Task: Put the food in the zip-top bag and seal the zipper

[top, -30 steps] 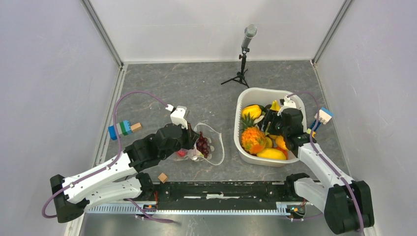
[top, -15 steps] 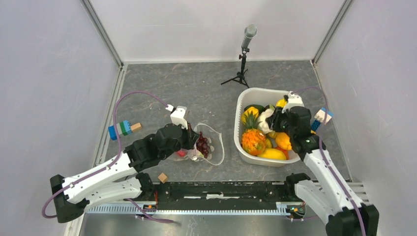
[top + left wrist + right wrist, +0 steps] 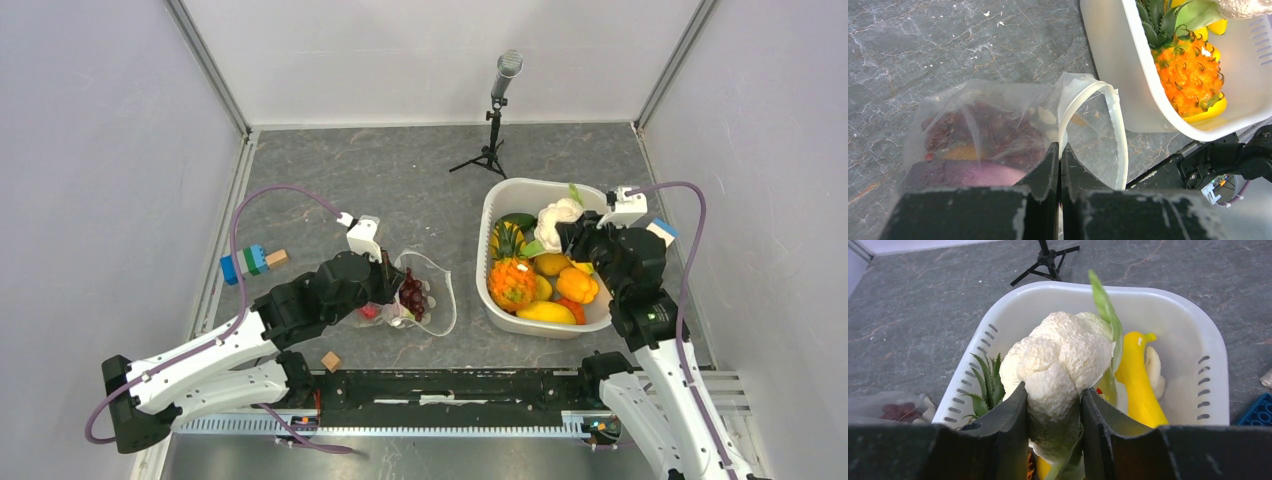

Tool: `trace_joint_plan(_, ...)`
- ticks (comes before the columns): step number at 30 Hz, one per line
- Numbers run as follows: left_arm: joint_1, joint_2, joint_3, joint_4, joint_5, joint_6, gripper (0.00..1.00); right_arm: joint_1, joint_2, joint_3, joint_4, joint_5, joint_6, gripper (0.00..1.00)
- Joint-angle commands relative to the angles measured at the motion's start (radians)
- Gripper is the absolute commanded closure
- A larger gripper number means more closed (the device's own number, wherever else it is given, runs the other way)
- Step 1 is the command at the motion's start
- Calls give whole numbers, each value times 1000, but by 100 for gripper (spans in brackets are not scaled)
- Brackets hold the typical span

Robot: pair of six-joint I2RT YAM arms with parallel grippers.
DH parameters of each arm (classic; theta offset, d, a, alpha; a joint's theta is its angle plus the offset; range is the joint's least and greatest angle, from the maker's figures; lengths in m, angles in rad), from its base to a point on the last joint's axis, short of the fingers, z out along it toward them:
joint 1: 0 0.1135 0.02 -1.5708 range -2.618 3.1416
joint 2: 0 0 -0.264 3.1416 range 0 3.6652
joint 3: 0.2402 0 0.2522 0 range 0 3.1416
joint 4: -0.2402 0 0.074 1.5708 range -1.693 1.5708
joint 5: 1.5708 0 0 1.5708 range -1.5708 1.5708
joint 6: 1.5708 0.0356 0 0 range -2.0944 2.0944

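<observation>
The clear zip-top bag (image 3: 428, 300) lies on the table left of the basket, with purple grapes (image 3: 412, 294) and other pieces inside. My left gripper (image 3: 1059, 148) is shut on the bag's mouth edge, holding the white zipper (image 3: 1120, 140) open in a loop. The right gripper (image 3: 1053, 392) is shut on the white cauliflower (image 3: 1063, 355), which hangs above the white basket (image 3: 497, 203). The cauliflower (image 3: 558, 217) has green leaves beneath it. Pineapple (image 3: 512, 281), a yellow pepper (image 3: 578, 285) and other food pieces stay in the basket.
A microphone on a small tripod (image 3: 494, 118) stands behind the basket. Coloured building blocks (image 3: 250, 262) lie at the left wall, a blue one (image 3: 662, 230) lies right of the basket, and a small wooden cube (image 3: 330, 360) sits near the front rail.
The right gripper closed on the cauliflower and lifted it out of the basket, the arm drawing up and to the right. The left arm and bag have not moved.
</observation>
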Motion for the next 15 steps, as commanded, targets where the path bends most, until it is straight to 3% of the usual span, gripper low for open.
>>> trace_joint_plan(1, 7, -14, 5, 21, -3, 3, 96, -2, -25, 9, 106, -132, -13, 86)
trace_joint_plan(4, 7, -14, 5, 21, -4, 1, 96, -2, -82, -3, 184, -208, -2, 86)
trace_joint_plan(9, 7, -11, 5, 22, -3, 3, 96, -2, -181, -9, 256, -207, 4, 86)
trace_joint_plan(15, 8, -4, 7, 29, 2, 1, 97, -2, -174, -9, 361, -408, 95, 86)
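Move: The right hand holds the cauliflower over the white basket; the open bag mouth lies about 26 cm to its left, 11 cm back and 12 cm lower. The basket's middle is some 4 cm back, 3 cm left and 18 cm down, the pineapple about 9 cm back, 10 cm left and 16 cm down. From the left hand, pinching the bag's edge, the mouth is roughly 6 cm right, 2 cm back and 5 cm below. Keeping its grip, the right hand lifts the cauliflower about 8 cm, easing left and back, fingers tilting up 20 degrees. ##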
